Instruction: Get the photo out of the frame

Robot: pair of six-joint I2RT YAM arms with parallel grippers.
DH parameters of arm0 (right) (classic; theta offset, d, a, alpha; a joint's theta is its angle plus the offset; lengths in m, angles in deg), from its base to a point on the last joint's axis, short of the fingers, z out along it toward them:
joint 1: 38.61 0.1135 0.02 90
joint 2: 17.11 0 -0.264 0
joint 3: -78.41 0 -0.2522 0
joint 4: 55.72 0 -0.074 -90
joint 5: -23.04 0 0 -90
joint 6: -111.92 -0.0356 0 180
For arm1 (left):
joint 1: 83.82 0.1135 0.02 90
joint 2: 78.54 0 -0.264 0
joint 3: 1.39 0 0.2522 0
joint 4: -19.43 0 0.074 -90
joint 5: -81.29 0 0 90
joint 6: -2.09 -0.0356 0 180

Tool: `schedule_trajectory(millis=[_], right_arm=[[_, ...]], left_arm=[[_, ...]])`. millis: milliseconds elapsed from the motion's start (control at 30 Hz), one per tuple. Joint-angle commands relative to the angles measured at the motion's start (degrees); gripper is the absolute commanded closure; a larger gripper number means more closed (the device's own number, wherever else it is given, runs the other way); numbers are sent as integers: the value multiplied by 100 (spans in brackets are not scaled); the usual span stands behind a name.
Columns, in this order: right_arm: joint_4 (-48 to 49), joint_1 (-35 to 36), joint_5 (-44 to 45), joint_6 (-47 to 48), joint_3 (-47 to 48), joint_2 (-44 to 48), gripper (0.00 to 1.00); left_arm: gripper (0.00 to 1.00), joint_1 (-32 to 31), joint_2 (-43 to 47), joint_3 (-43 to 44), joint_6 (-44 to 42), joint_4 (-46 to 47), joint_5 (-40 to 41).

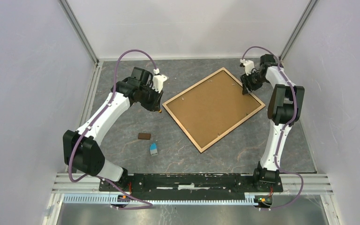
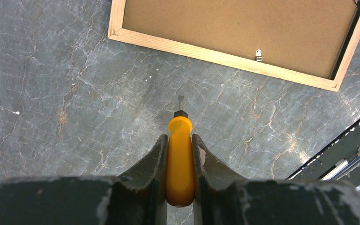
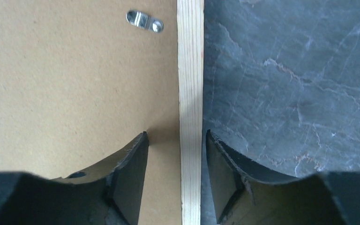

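Note:
The frame [image 1: 183,123] lies face down in the middle of the table, with its light wood rim and brown backing board [image 1: 212,107] turned up. The photo is hidden under that board. My left gripper [image 1: 158,108] hovers just off the frame's left corner. It is shut on a yellow-handled screwdriver [image 2: 180,159] whose tip points toward the rim [image 2: 225,57]. My right gripper [image 3: 175,133] is open at the frame's far right edge. It straddles the wood rim [image 3: 190,70], one finger over the board [image 3: 75,84] and the other outside over the table.
A small brown block [image 1: 144,136] and a small blue and white object [image 1: 153,149] lie near the front left of the frame. Metal clips [image 3: 144,20] sit on the board near the rim. Enclosure walls stand close on both sides and at the back.

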Motion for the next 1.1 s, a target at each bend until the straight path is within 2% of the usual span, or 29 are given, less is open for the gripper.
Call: schedule_trajectory(millis=[0, 133, 333, 500, 633, 833, 1067], right_arm=[[426, 94, 206, -390, 213, -352, 49], [486, 85, 409, -476, 176, -438, 63], [467, -310, 599, -799, 95, -444, 100], [908, -959, 183, -1318, -822, 148, 100], [1559, -1224, -66, -1894, -2171, 919, 100], [2185, -988, -814, -2417, -3776, 1879, 100], [3021, -565, -1001, -2995, -5274, 2795, 100]], left_arm=[[98, 32, 232, -31, 158, 118, -32], [98, 29, 216, -21, 143, 124, -49], [98, 25, 173, 25, 144, 119, -67], [98, 25, 168, 39, 138, 119, -87], [98, 40, 154, 43, 133, 119, -81], [98, 34, 126, 42, 82, 110, -118], [98, 28, 202, 38, -84, 31, -173]])
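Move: Between the right hand's open fingers already lies the wooden frame edge, about 1 cm below the hand point. Along that edge, the near-right corner is some 7 cm back and 6 cm to the right, the far corner about 15 cm ahead and 14 cm left. A metal clip sits roughly 5 cm ahead and 9 cm left. From the left hand, the gripped edge lies some 18 cm ahead, 44 cm right and 15 cm lower. Closing on the frame edge while drifting a centimetre or two forward, the right hand pinches it, then hauls it round level with the table: first right and back, then further back while curving left again, to end some 9 cm nearer the base. The wrist turns about 30 degrees clockwise with it. The left hand stays put, still holding the screwdriver aloft. ##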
